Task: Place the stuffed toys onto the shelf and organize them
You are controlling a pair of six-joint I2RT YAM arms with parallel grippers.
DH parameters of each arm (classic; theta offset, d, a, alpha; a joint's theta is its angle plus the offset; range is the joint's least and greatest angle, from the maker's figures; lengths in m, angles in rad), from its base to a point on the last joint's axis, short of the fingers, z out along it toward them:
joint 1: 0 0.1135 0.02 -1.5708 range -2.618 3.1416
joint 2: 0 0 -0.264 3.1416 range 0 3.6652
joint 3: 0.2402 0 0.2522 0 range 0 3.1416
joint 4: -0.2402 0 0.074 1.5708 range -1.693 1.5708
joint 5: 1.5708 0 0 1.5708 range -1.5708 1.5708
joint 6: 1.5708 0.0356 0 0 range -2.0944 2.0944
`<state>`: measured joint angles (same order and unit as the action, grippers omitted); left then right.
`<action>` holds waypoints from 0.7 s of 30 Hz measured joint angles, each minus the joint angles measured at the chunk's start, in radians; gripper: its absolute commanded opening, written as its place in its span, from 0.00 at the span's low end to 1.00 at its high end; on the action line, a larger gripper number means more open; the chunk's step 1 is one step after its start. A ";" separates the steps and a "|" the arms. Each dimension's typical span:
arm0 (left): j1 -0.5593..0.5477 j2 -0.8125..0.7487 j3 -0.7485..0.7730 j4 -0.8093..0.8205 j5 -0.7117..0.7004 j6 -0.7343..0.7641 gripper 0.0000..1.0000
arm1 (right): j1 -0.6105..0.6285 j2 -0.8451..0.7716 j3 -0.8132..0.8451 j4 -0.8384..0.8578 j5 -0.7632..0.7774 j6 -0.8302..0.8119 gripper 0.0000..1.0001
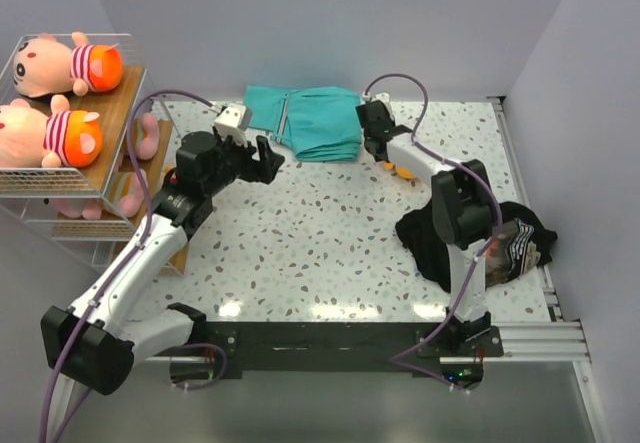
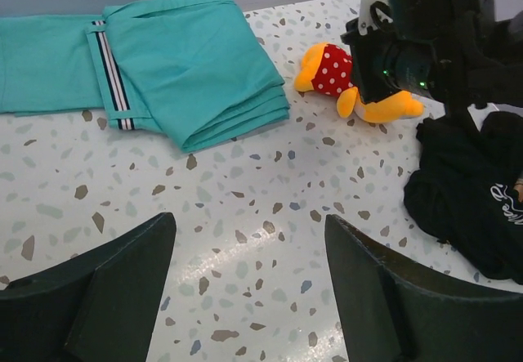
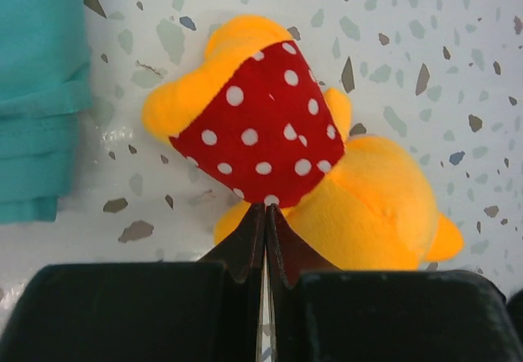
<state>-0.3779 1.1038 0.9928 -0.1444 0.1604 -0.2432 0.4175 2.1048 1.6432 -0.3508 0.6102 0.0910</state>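
Note:
An orange stuffed toy (image 3: 261,125) in a red dotted dress lies on the speckled table beside the teal cloth; it also shows as the orange toy (image 2: 333,72) and, half hidden under the arm, the orange toy (image 1: 402,170). My right gripper (image 3: 265,208) is shut, its tips meeting right at the hem of the dress, with no fabric visible between them. My left gripper (image 2: 249,219) hangs open over bare table, well short of the toy. Two pink stuffed toys (image 1: 62,63) (image 1: 50,135) with striped shirts lie on the shelf (image 1: 112,123) at the far left. More pink plush (image 1: 128,191) shows on a lower tier.
A folded teal cloth (image 1: 305,118) lies at the back centre. A black garment with white lettering (image 1: 480,238) is heaped at the right, close to the right arm's base. White walls close in the table at the back and right.

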 measured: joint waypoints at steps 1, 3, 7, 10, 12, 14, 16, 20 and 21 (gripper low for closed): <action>0.001 0.001 0.003 0.000 0.001 -0.007 0.78 | 0.000 -0.037 -0.035 0.007 -0.007 0.005 0.00; 0.002 0.001 0.012 -0.002 0.005 -0.020 0.78 | 0.000 -0.160 -0.134 0.027 -0.021 0.023 0.10; 0.005 0.002 0.037 -0.002 0.022 -0.035 0.79 | 0.001 -0.336 -0.218 0.097 -0.005 0.037 0.33; 0.005 0.002 0.049 0.002 0.045 -0.035 0.79 | 0.000 -0.322 -0.171 0.145 0.002 0.034 0.43; 0.005 0.001 0.049 0.002 0.054 -0.034 0.79 | -0.002 -0.251 -0.102 0.152 0.000 0.018 0.55; 0.005 -0.001 0.045 0.006 0.060 -0.034 0.79 | -0.006 -0.172 -0.039 0.132 -0.016 0.002 0.60; 0.005 -0.015 0.027 0.018 0.063 -0.034 0.79 | -0.013 -0.092 0.014 0.097 -0.039 -0.014 0.63; 0.005 -0.037 0.000 0.028 0.063 -0.034 0.78 | -0.042 0.003 0.038 0.029 -0.079 -0.024 0.65; 0.005 -0.037 0.000 0.029 0.064 -0.034 0.78 | -0.051 0.017 0.042 0.018 -0.084 -0.025 0.65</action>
<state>-0.3733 1.0672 0.9924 -0.1158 0.2245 -0.2775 0.3668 2.1216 1.6852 -0.3325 0.5259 0.0658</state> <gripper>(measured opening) 0.788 0.644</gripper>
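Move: The orange bear in the red spotted dress lies just beyond the right hand's shut, empty fingers: about 3 cm ahead, 3 cm to the right and 5 cm below. The teal cloth's middle is some 19 cm to the right hand's left and 10 cm farther out. The black clothes lie about 18 cm back and 20 cm to its right, both near table height. From the left hand the bear is roughly 20 cm ahead, 29 cm to the right and 23 cm down. Up and slightly back first, the empty right hand lifts about 11 cm off the failed pinch, its fingertips tipping upward, then swings forward and drops again to its starting height at the bear's dress, some 2 cm farther out. The shut fingers open to about two thirds and the wrist tips back down. The left hand, open and empty, rises about 2 cm. ##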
